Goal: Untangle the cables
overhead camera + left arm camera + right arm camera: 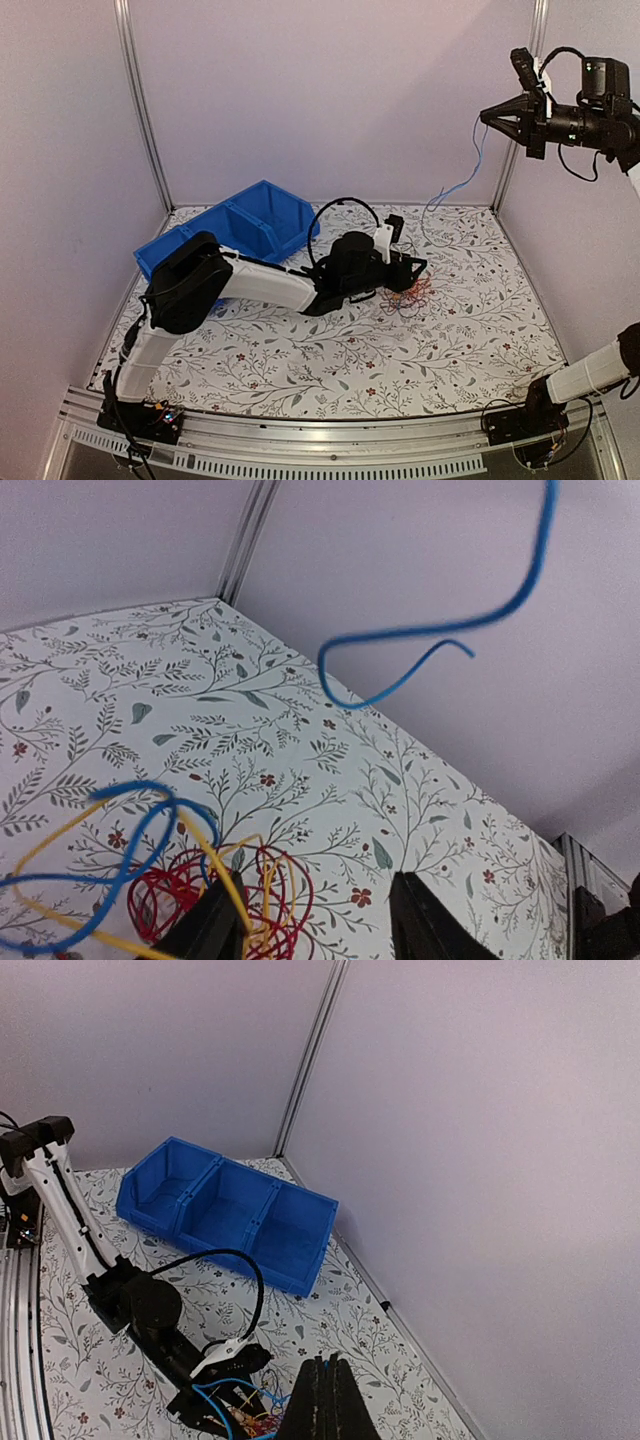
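The cables lie as a small tangle (408,294) of red, yellow and blue wire on the floral table mid-right. My left gripper (416,268) hovers just over it, open; in the left wrist view the gripper (312,880) shows red loops (170,895) and a yellow wire (215,865) between its fingers. My right gripper (484,115) is high at the upper right, shut on a blue cable (478,160) that hangs down toward the table. The blue cable (440,632) also shows in mid-air there. From the right wrist, the left gripper sits above the tangle (240,1422).
A blue three-compartment bin (235,232) stands at the back left of the table, also seen as the bin (230,1210) from the right wrist. The left arm (250,280) stretches across the table's middle. Walls and metal corner posts (140,100) enclose the table.
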Controlling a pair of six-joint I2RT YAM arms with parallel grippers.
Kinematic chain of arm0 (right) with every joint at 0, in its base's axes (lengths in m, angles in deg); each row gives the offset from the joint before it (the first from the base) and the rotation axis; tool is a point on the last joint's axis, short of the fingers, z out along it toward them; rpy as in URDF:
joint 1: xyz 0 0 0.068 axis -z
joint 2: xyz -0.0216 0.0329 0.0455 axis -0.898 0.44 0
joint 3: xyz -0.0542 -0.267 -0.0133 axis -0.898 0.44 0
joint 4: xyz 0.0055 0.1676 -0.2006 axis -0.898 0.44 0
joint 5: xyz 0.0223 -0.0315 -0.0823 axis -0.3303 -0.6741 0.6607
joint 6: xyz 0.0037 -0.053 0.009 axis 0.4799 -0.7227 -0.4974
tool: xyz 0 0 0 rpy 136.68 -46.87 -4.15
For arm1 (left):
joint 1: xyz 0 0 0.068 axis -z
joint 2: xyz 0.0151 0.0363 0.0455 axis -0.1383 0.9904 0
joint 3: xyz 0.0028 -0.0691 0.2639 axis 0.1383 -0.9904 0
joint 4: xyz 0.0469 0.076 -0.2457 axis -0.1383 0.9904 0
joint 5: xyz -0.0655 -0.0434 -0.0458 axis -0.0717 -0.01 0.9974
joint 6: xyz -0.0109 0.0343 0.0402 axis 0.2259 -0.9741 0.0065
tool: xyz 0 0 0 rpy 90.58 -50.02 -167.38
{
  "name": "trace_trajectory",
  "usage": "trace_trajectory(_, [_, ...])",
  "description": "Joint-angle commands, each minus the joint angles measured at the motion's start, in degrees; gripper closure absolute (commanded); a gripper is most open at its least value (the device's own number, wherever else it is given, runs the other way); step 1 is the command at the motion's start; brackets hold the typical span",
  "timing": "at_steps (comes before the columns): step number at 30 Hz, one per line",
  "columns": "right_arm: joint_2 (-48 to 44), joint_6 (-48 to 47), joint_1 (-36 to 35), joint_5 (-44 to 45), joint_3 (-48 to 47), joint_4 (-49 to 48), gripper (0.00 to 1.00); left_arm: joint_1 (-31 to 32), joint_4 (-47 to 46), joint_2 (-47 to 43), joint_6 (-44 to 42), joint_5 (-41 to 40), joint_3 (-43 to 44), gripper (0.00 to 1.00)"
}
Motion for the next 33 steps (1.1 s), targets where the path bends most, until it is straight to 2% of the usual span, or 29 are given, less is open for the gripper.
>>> trace_trajectory(1, [-1.7, -0.6, 0.2, -0.6, 6.3, -2.7, 1.0, -0.5, -1.0, -7.1, -2.7, -0.9, -4.3, 0.5])
trace_trajectory(10, [-3.0, -1.0, 0.2, -1.7, 15.1, -4.0, 1.0, -0.6, 4.2, -17.3, -4.0, -5.5, -13.8, 0.48])
trace_trajectory(20, [-5.6, -5.9, -0.3, -1.4, 22.9, 0.8, 1.0, -2.0, 4.7, -25.8, -9.1, 7.3, -22.4, 0.49])
trace_trajectory(26, [-6.1, -5.2, -1.9, -3.0, 27.4, 0.7, 1.0, -1.9, 9.7, -29.9, -10.4, 9.0, -23.2, 0.51])
trace_trajectory(31, [-6.3, -1.3, -2.6, -3.2, 31.3, -3.6, 1.0, -0.4, 4.0, -34.0, -12.1, 15.5, -26.7, 0.48])
trace_trajectory(33, [-6.5, 1.4, -2.6, -2.9, 32.7, -6.2, 1.0, 0.9, 1.9, -34.8, -12.6, 14.7, -27.2, 0.45])
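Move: The tangle of red, yellow and blue cables lies some 8 cm ahead of the left hand, about level with it sideways and roughly 11 cm below, with looped strands close by its half-open fingers. The blue bin's middle is around 20 cm ahead of that hand, 44 cm to its left and 8 cm below. From the right hand, already holding the blue cable high up, the tangle is about 14 cm ahead, 4 cm left and 50 cm down. Up first, then left and finally back, the left hand clears away from the tangle, about 10 cm higher and 8 cm each to the left and back, fingers staying half open as it swings slightly clockwise. The right hand meanwhile keeps the blue cable pinched and sinks some 16 cm, tipping its fingers down about 20 degrees. ##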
